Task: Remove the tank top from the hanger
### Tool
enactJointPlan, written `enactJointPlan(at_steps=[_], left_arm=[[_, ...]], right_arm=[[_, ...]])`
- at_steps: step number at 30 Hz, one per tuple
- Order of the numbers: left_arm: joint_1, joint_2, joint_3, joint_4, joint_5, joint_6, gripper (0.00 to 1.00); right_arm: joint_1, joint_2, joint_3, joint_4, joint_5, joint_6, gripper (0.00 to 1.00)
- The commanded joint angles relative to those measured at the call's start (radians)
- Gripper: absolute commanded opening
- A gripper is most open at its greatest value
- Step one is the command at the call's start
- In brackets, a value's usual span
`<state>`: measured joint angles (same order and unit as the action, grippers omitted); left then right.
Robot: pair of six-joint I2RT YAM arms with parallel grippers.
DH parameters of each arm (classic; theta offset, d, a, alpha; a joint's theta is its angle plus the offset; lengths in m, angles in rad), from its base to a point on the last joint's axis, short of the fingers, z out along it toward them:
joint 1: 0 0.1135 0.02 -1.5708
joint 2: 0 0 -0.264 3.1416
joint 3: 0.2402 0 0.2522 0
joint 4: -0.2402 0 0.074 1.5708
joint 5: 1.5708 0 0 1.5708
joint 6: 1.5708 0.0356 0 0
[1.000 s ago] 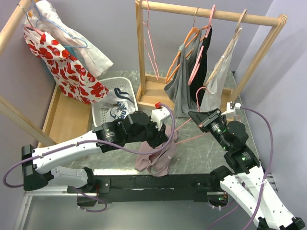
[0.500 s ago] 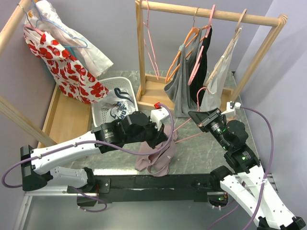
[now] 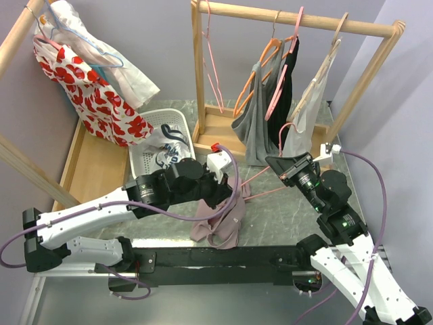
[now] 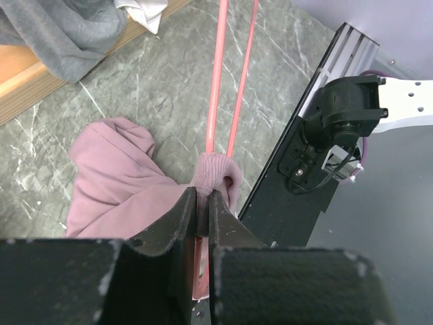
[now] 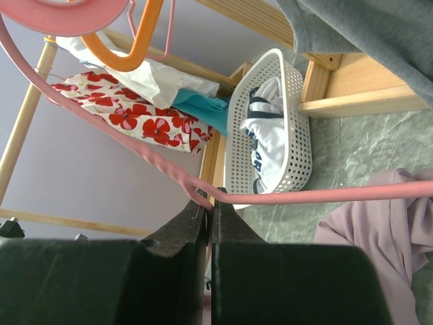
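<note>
The mauve tank top (image 3: 218, 227) lies bunched on the grey table near the front edge, one strap still round the pink hanger (image 3: 265, 192). My left gripper (image 3: 232, 194) is shut on that strap (image 4: 215, 170), right beside the hanger's two thin rods (image 4: 216, 81). The rest of the tank top (image 4: 115, 186) spreads to the left below the jaws. My right gripper (image 3: 275, 164) is shut on the hanger's neck (image 5: 203, 196), holding it above the table. The hanger's arm (image 5: 318, 196) runs right over the tank top (image 5: 379, 230).
A white basket (image 3: 177, 120) with clothes stands behind the left arm. A wooden rack (image 3: 298, 20) at the back carries a grey garment (image 3: 257, 125), a black one and a pale one on hangers. A red floral garment (image 3: 88, 95) hangs on the left rack.
My left gripper has shut on the tank top's strap and risen a little. The right arm and hanger have stayed put.
</note>
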<state>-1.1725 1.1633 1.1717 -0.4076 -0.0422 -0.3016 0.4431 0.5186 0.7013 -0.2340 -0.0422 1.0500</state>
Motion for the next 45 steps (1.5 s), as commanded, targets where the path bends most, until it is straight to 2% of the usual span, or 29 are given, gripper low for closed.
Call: enactJointPlan(at_steps=[1,11,19,23,25,28,32,34,36,41,42,45], left_arm=[[0.010,-0.063,-0.029,-0.056,-0.108,-0.016,0.11],[0.010,-0.129,-0.079,-0.106,-0.225,-0.028,0.25],[0.034,-0.142,-0.156,-0.094,-0.268,-0.054,0.26],[0.103,-0.073,-0.185,-0.070,-0.275,-0.083,0.30],[0.181,-0.001,-0.179,-0.060,-0.227,-0.100,0.31],[0.226,0.088,-0.136,-0.059,-0.176,-0.108,0.34],[0.226,0.107,-0.031,-0.027,-0.118,-0.079,0.68],[0.228,0.070,-0.021,0.010,-0.088,-0.071,0.79],[0.226,0.049,-0.036,0.065,-0.036,-0.062,0.96],[0.226,0.079,-0.090,0.029,0.027,-0.100,0.96],[0.226,0.090,-0.101,0.023,0.033,-0.109,0.99],[0.224,0.107,-0.168,0.065,0.068,-0.143,0.99]], right_arm=[[-0.004,-0.023,0.067,-0.031,0.110,-0.067,0.00],[-0.006,-0.003,0.122,-0.077,0.200,-0.131,0.00],[-0.004,-0.023,0.150,-0.114,0.263,-0.163,0.00],[-0.006,-0.026,0.168,-0.134,0.289,-0.185,0.00],[-0.006,-0.029,0.182,-0.142,0.304,-0.197,0.00],[-0.006,-0.029,0.193,-0.149,0.314,-0.220,0.01],[-0.006,0.004,0.214,-0.175,0.300,-0.240,0.01],[-0.006,0.018,0.214,-0.180,0.303,-0.243,0.01],[-0.004,0.020,0.213,-0.188,0.327,-0.246,0.02],[-0.004,0.023,0.259,-0.277,0.424,-0.272,0.02],[-0.006,0.018,0.268,-0.284,0.456,-0.277,0.02],[-0.006,-0.025,0.259,-0.280,0.481,-0.280,0.03]])
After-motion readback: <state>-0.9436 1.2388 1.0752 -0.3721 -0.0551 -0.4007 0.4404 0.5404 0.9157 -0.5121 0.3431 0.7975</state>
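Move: The left fingers are pinching the mauve tank top's strap, with the pink hanger's end beside it just below the fingertips; most of the tank top lies about 24 cm below this hand and 3 cm to its left. The white basket is some 26 cm left and 25 cm ahead, also down low. From the right hand, which already grips the hanger, the tank top lies roughly 16 cm left, 7 cm back and 25 cm below; the grey garment hangs about 16 cm ahead and 5 cm left. Draw the left gripper about 6 cm left, taking the strap away from the hanger's end, then swing it forward and down some 9 cm towards the heaped tank top; open wide to let go and lift about 6 cm, drifting right. Meanwhile keep the right fingers shut on the pink hanger and pull it about 8 cm right, turning that wrist clockwise some 20 degrees. ##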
